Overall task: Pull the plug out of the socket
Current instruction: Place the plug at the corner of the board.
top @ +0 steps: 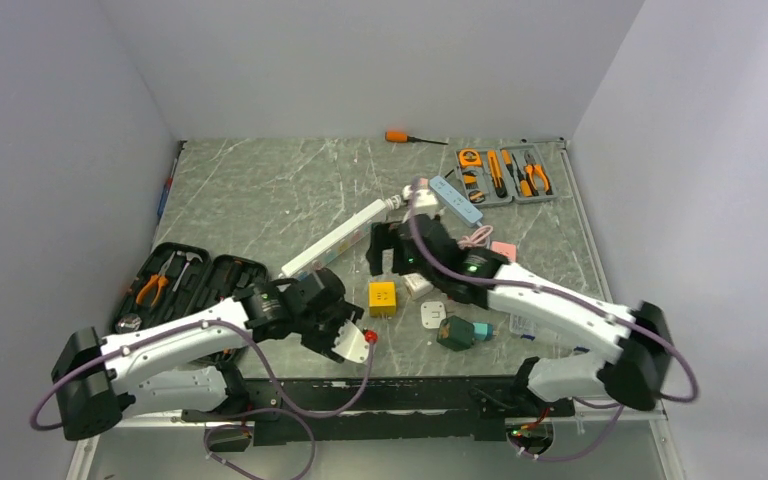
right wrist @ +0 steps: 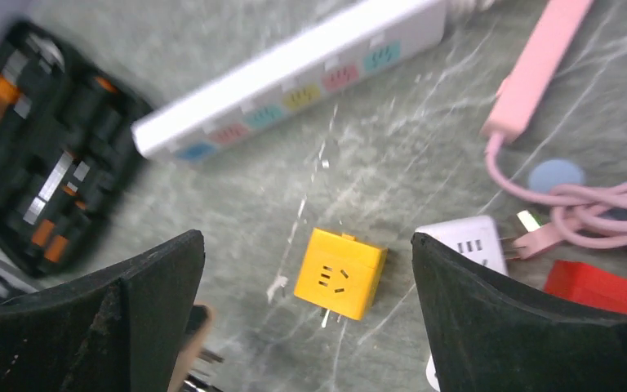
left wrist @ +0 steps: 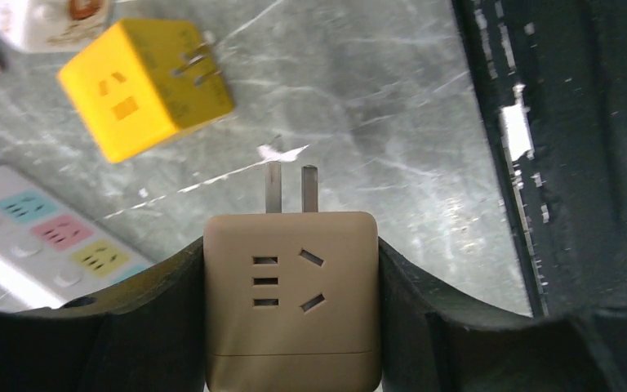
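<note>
My left gripper [left wrist: 291, 269] is shut on the plug [left wrist: 291, 298], a tan cube adapter whose two metal prongs stick out bare above the marble table. In the top view the left gripper [top: 350, 342] holds it near the front edge. The socket, a yellow cube [left wrist: 144, 86], lies apart from the plug on the table [top: 260, 190]. The top view shows the yellow cube [top: 382, 298] between the two arms. My right gripper [right wrist: 306, 245] hangs open above the yellow cube [right wrist: 340, 273] with nothing between its fingers, and in the top view the right gripper [top: 388, 248] sits just behind it.
A long white power strip [top: 335, 240] lies diagonally behind the cube. An open black tool case [top: 185, 280] sits at the left and a grey tool tray [top: 500, 175] at the back right. A teal adapter [top: 457, 332], a white cube [right wrist: 465, 241] and a pink strip with cable [right wrist: 539, 65] crowd the right.
</note>
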Controlling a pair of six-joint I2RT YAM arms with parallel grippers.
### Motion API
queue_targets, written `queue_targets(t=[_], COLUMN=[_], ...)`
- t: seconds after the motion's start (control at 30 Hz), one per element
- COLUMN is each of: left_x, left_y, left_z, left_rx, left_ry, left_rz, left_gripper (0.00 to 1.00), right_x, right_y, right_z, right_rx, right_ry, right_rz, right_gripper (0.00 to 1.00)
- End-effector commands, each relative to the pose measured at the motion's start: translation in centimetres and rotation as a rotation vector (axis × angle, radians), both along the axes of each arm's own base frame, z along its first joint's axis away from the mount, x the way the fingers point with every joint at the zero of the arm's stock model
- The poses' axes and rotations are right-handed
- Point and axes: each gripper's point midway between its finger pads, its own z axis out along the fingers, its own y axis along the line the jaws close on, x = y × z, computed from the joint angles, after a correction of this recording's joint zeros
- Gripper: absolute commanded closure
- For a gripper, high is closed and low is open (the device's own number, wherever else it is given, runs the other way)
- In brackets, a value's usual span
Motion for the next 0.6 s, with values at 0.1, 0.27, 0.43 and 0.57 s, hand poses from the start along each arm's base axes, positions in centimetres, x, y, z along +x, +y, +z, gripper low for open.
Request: queue_targets(t=[0.1,0.27,0.43,0.57], left_x=[-2.1,-1.9,-1.9,-1.5], left_y=[-2.6,-3.5,-4.9,-6.5], left_z=[-1.2,-3.7,-4.7,-4.5], left_rx=[0.047,0.115,0.117,0.079], left_ry=[0.133,0.175,0.239,0.298], left_rz=[-0.003,-0.046,-0.022,0.019], left_gripper=[1.0,1.0,1.0,1.0], right_x=[-0.9,-2.6,-3.4,-3.5], right_y=[-7.0,-9.1,-10.9,-11.8], right_z=[7.5,6.0,4.4,4.4], right_rx=[0.098,0.128,0.08,0.05], right_ry=[-0.105,-0.057,-0.021,-0.023], right_rz=[-0.205,-0.252,-0.3,-0.33], right_gripper=[0.03,0.01,0.0,0.0])
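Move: The beige plug in my left hand is bound for the bare patch between the yellow plug and the table's near edge, roughly 3 cm back, 3 cm right and 9 cm below that hand. The yellow plug stands about 9 cm ahead and 8 cm right of it, the white cube plug some 12 cm ahead and 16 cm right. From my right hand, that patch lies about 14 cm back, 5 cm left and 16 cm down. I lower the beige plug about 6.5 cm with my left hand towards the bare patch, easing back and a little right away from the yellow plug, while the wrist tips some 20 degrees so the fingers point nearly straight down; my grip stays shut on it. My empty, open right hand swings about 10 cm right and slightly back, first rising, then partly sinking, clear of the yellow plug. ##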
